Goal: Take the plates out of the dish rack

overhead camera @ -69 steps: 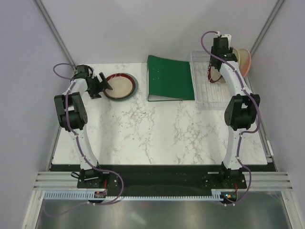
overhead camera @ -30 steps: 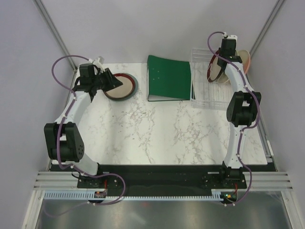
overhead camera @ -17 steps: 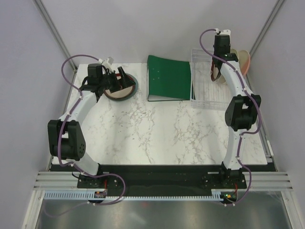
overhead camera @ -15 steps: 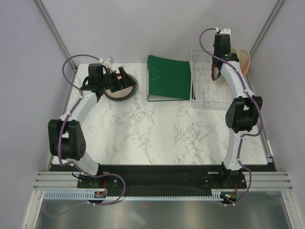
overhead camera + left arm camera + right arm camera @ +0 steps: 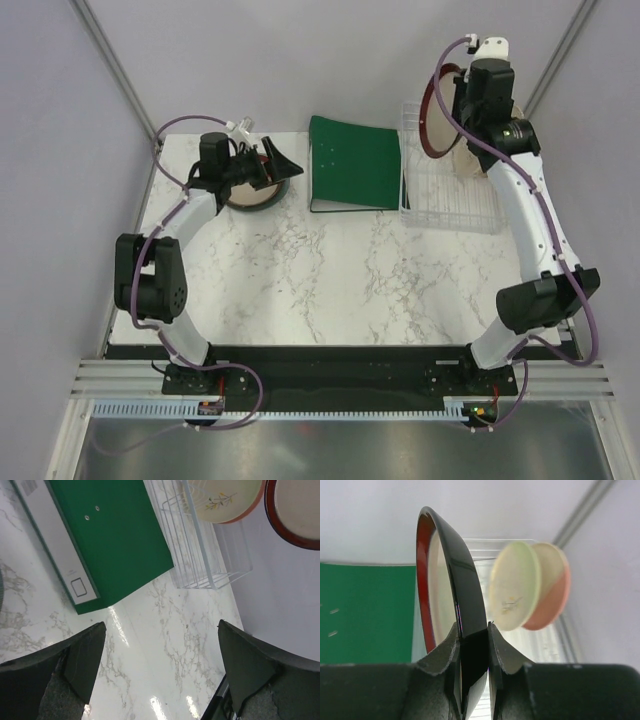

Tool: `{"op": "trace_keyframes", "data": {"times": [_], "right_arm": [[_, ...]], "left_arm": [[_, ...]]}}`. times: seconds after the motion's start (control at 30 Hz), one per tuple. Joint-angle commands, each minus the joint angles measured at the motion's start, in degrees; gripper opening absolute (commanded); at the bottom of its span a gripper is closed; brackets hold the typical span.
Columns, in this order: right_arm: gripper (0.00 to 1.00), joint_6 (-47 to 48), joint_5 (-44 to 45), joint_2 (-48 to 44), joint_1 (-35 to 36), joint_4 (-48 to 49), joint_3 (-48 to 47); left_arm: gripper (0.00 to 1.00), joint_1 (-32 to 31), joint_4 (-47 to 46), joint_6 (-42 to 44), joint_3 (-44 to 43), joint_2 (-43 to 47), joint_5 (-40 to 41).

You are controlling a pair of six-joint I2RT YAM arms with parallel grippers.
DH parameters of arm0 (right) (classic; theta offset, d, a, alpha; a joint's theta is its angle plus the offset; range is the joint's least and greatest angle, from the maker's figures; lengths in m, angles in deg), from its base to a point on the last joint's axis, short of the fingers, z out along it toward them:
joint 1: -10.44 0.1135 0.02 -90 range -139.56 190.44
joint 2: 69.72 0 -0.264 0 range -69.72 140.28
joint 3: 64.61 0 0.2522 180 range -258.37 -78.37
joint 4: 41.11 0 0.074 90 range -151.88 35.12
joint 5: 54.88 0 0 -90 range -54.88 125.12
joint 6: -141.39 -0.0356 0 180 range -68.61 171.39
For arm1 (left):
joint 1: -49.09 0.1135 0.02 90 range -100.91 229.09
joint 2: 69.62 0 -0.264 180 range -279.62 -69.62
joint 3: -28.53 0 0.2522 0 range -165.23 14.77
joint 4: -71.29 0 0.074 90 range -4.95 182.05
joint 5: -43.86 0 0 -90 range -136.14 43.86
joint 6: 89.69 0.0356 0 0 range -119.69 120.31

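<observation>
My right gripper (image 5: 472, 645) is shut on the lower edge of a plate with a dark-red rim and beige centre (image 5: 452, 580). It holds this plate (image 5: 434, 118) upright, in the air above the back of the clear dish rack (image 5: 450, 200). A cream sprig plate (image 5: 512, 585) and a cream-and-pink plate (image 5: 555, 590) stand in the rack behind it. My left gripper (image 5: 280, 162) is open and holds nothing. It hovers just right of a red-rimmed plate (image 5: 245, 195) lying on a grey one at the table's back left.
A flat green binder (image 5: 355, 165) lies between the plate stack and the rack, touching the rack's left side. Grey walls close in the back and both sides. The marble table (image 5: 330, 280) stretches toward the arm bases.
My left gripper has swung right, off the stacked plates. My right arm has raised the red-rimmed plate up out of the rack.
</observation>
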Motion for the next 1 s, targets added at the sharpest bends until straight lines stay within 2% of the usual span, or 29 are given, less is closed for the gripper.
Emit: {"op": "trace_keyframes", "data": {"times": [0.0, 0.17, 0.2, 0.3, 0.43, 0.63, 0.97], "right_arm": [[0.00, -7.17, -6.43, -8.25, 4.16, 4.27, 3.20], [0.00, -14.55, -12.49, -13.88, 7.32, 5.93, 9.09], [0.00, -15.26, -13.11, -15.37, 7.59, 7.16, 11.36], [0.00, -17.54, -14.52, -17.31, 8.65, 8.74, 15.06], [0.00, -19.48, -15.66, -18.28, 9.97, 10.42, 18.06], [0.00, -20.98, -15.58, -18.46, 13.22, 12.44, 21.40], [0.00, -22.47, -15.05, -17.76, 17.70, 14.38, 23.60]], "left_arm": [[1.00, -1.04, -13.99, -8.84, 1.95, -1.56, -5.71], [1.00, -2.00, -23.39, -14.29, 3.96, -3.23, -8.44], [1.00, -2.09, -29.77, -18.23, 4.76, -3.49, -9.14], [1.00, -2.88, -40.51, -25.53, 6.96, -4.46, -10.72], [1.00, -4.73, -50.74, -32.84, 7.58, -8.40, -11.34], [1.00, -8.33, -54.96, -36.02, 5.56, -12.63, -11.43], [1.00, -11.58, -54.97, -35.58, 3.19, -15.98, -10.20]]}}
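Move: The right hand holds the red-rimmed plate high over the dish rack, whose middle is some 34 cm below it, 5 cm ahead and 2 cm to the right. The open left gripper waits about 44 cm to its left, 4 cm back and 17 cm lower. From the left hand, the plate's middle lies roughly 38 cm right, 9 cm ahead and 9 cm higher; the green binder is about 18 cm right, 10 cm ahead and 17 cm below. Leftward and back, the right hand carries the red-rimmed plate off the rack towards the left gripper, about 17 cm across, sinking after a tiny rise, its wrist turning counter-clockwise with its left side rising. The left hand reaches some 12 cm right to meet the plate, humping up slightly and sinking again; its left side rolls down, fingers wide open beside the plate's free rim. ##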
